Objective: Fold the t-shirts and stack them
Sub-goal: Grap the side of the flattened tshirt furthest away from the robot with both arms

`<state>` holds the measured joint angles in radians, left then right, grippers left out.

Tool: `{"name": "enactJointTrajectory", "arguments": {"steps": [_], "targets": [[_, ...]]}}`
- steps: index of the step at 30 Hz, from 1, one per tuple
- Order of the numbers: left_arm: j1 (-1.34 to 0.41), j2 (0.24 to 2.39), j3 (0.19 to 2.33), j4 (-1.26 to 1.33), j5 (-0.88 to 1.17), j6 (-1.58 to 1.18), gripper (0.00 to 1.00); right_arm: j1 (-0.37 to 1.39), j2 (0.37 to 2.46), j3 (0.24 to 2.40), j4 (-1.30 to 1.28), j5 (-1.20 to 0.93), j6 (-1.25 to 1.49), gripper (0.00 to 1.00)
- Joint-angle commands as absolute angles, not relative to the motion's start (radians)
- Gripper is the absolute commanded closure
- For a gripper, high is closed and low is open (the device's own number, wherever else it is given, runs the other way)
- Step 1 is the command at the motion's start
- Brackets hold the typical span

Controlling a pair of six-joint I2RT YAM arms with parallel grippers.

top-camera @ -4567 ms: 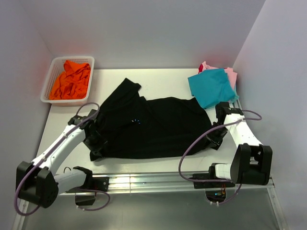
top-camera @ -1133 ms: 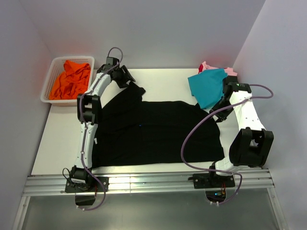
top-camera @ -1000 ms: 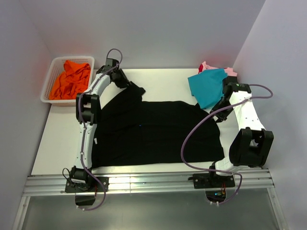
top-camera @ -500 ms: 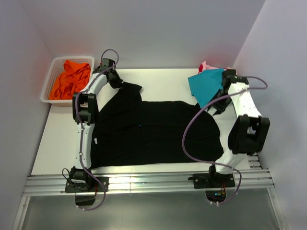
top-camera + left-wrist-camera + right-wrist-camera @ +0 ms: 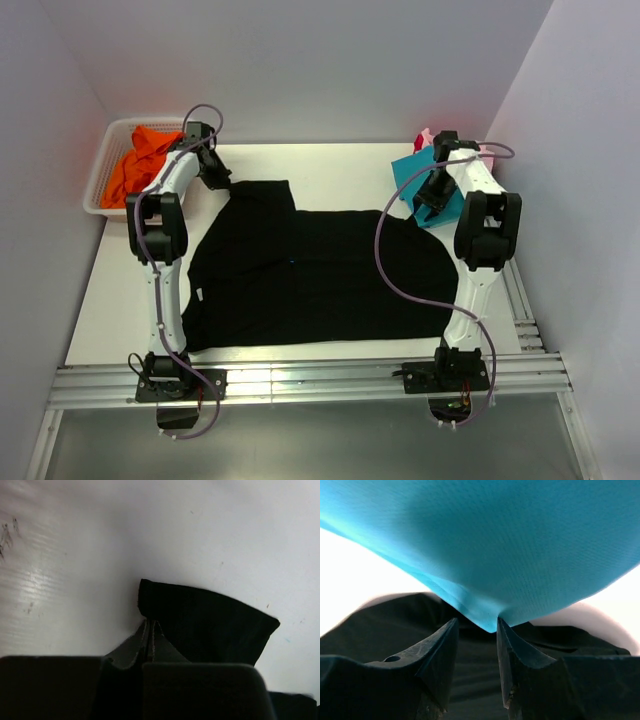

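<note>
The large black t-shirt (image 5: pixel 320 270) lies spread flat across the table. My left gripper (image 5: pixel 218 178) reaches to the far left and is shut on the corner of the shirt's black sleeve (image 5: pixel 210 625), fingertips (image 5: pixel 150 625) pressed together. My right gripper (image 5: pixel 432 195) hovers at the near edge of the folded teal t-shirt (image 5: pixel 410 172). In the right wrist view its jaws (image 5: pixel 477 622) stand apart, and the teal corner (image 5: pixel 490 620) dips between the fingertips, above black cloth. A pink t-shirt (image 5: pixel 425 137) peeks out behind the teal one. An orange t-shirt (image 5: pixel 135 160) fills the basket.
The white mesh basket (image 5: pixel 100 190) stands at the back left corner, just left of my left arm. Grey walls close in the table (image 5: pixel 340 170) on three sides. A metal rail (image 5: pixel 320 378) runs along the near edge.
My left gripper closed on the black sleeve and drew it left, flattening it. My right gripper swung back and left along the teal shirt's edge, jaws widening slightly.
</note>
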<state>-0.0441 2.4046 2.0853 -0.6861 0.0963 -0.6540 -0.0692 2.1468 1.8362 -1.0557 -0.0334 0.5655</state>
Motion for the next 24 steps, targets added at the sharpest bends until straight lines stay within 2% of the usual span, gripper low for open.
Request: {"name": "enactJointTrajectory", "arguments": {"steps": [1, 8, 14, 19, 24], "targets": [[-0.055, 2.313, 2.062, -0.709, 0.083, -0.608, 1.00, -0.051, 2.123, 1.807, -1.031, -0.006, 0.563, 0.56], [-0.055, 2.251, 1.987, -0.727, 0.060, -0.575, 1.00, -0.040, 1.990, 1.534, -0.937, -0.002, 0.543, 0.56], [-0.055, 2.227, 1.956, -0.749, 0.046, -0.561, 1.00, -0.044, 1.945, 1.430, -0.884, 0.021, 0.519, 0.56], [-0.055, 2.221, 1.956, -0.770, 0.031, -0.551, 1.00, -0.046, 1.974, 1.434, -0.865, 0.005, 0.523, 0.56], [-0.055, 2.207, 1.944, -0.772, 0.026, -0.546, 1.00, -0.046, 2.015, 1.545, -0.894, 0.005, 0.519, 0.57]]}}
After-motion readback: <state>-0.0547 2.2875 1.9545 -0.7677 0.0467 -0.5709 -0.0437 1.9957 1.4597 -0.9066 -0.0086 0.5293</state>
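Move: The left hand already pinches the black t-shirt's far-left sleeve end; the place it is drawn to lies about 4 cm back and 1 cm left. The sleeve's free corner is some 17 cm to its right and 1 cm ahead, the orange-filled basket about 21 cm left and 5 cm ahead. From the open right hand, the shirt's far-right edge lies roughly 7 cm back, 2 cm left and 5 cm below; the teal shirt's middle is some 7 cm ahead and 1 cm right. Back and down goes the right hand, about 8 cm back and 4 to 5 cm lower, from above the teal shirt's near corner to the black shirt's far-right edge, then it eases forward a little over 1 cm; its fingers stay open, pointing down. The left hand keeps its shut grip on the sleeve and draws it back some 4 cm, tilting slightly. ##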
